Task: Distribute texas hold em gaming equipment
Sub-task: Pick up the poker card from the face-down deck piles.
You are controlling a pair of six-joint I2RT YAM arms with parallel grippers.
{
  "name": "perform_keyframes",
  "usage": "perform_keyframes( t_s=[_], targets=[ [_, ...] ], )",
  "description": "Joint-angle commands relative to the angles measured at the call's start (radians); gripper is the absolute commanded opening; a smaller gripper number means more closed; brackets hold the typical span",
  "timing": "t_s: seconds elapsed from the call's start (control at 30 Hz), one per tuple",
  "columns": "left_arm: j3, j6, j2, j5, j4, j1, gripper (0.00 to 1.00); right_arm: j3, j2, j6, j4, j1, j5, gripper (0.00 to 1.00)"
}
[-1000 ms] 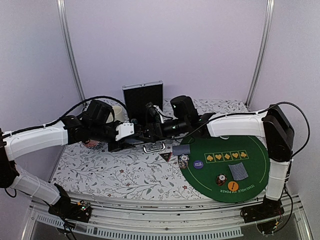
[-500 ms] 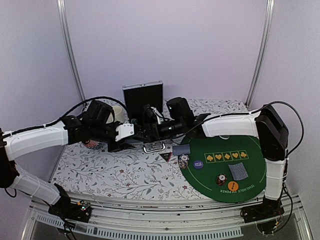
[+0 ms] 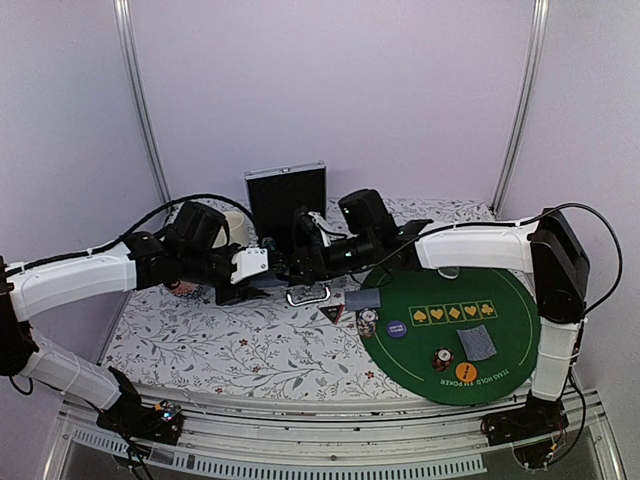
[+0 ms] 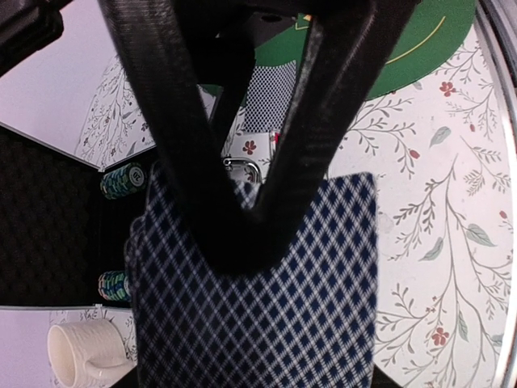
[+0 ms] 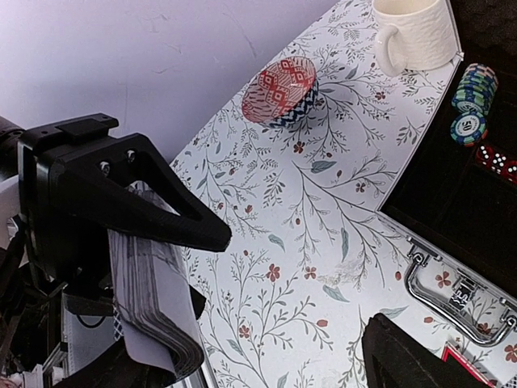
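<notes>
My left gripper (image 4: pixel 242 234) is shut on a deck of blue diamond-backed playing cards (image 4: pixel 266 307), held above the flowered table. In the top view it (image 3: pixel 262 262) meets my right gripper (image 3: pixel 300 262) in front of the open black case (image 3: pixel 287 200). The right gripper (image 5: pixel 303 283) stands open, and the deck (image 5: pixel 153 307) shows edge-on beside its left finger (image 5: pixel 161 210). On the green mat (image 3: pixel 500 300) lie two cards (image 3: pixel 363 298) (image 3: pixel 477 343), two chip stacks (image 3: pixel 368 322) (image 3: pixel 442 357), a purple button (image 3: pixel 396 327) and an orange button (image 3: pixel 464 373). A dark triangular marker (image 3: pixel 334 313) lies at the mat's edge.
The case holds chip stacks (image 5: pixel 472 101) and red dice (image 5: pixel 497 162); its metal handle (image 5: pixel 452 283) faces the table's middle. A cream mug (image 5: pixel 412 32) and a red patterned bowl (image 5: pixel 283 89) stand at the back left.
The right gripper's jaws have narrowed a little and its wrist has shifted slightly beside the deck. The left arm holds the deck still.
</notes>
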Motion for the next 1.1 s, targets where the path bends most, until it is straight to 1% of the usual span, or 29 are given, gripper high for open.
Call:
perform_keyframes(
  t_s=[0.0, 0.2, 0.43, 0.47, 0.73, 0.8, 0.87, 1.07],
  targets=[
    [-0.001, 0.007, -0.011, 0.016, 0.027, -0.013, 0.49, 0.027, -0.039, -0.052, -0.075, -0.010, -0.004, 0.83],
    [-0.001, 0.008, -0.012, 0.014, 0.027, -0.013, 0.49, 0.030, -0.068, -0.063, -0.062, -0.005, -0.056, 0.66],
    [-0.002, 0.008, -0.011, 0.013, 0.027, -0.013, 0.49, 0.026, -0.090, -0.071, -0.068, 0.000, -0.057, 0.49],
    [-0.002, 0.008, -0.011, 0.013, 0.027, -0.012, 0.49, 0.026, -0.092, -0.073, -0.071, -0.002, -0.060, 0.45],
    [-0.002, 0.006, -0.011, 0.011, 0.026, -0.013, 0.49, 0.027, -0.108, -0.074, -0.088, -0.001, -0.076, 0.21],
    [-0.002, 0.008, -0.011, 0.011, 0.026, -0.013, 0.49, 0.030, -0.110, -0.076, -0.090, -0.001, -0.090, 0.04],
    [-0.002, 0.008, -0.012, 0.009, 0.026, -0.013, 0.49, 0.028, -0.118, -0.077, -0.092, -0.001, -0.093, 0.02],
    [-0.002, 0.007, -0.014, 0.008, 0.025, -0.012, 0.49, 0.024, -0.158, -0.106, -0.134, -0.003, -0.070, 0.02]
  ],
)
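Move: The right hand, fingers wide open, is already at the far end of the face-down deck that the left hand holds. The top poker card's middle lies about 3 cm to its left and 2 cm lower, level fore and aft. On the table roughly 17 cm below, the case handle is some 6 cm ahead and 4 cm right, and the triangular placard 3 cm ahead and 9 cm right. From the left hand, that card is about 3 cm right, 1 cm ahead and 2 cm below. The right fingers swing from nearly wide open to fully shut on the free end of the top poker card while the hand backs away from the deck, rising about 4 cm and drawing some 2.5 cm back towards the robot, with only a slight turn of the wrist. The left hand stays where it is and keeps its unchanged grip on the deck, holding it steady as the right fingertips pinch the card's edge and peel it upward. ##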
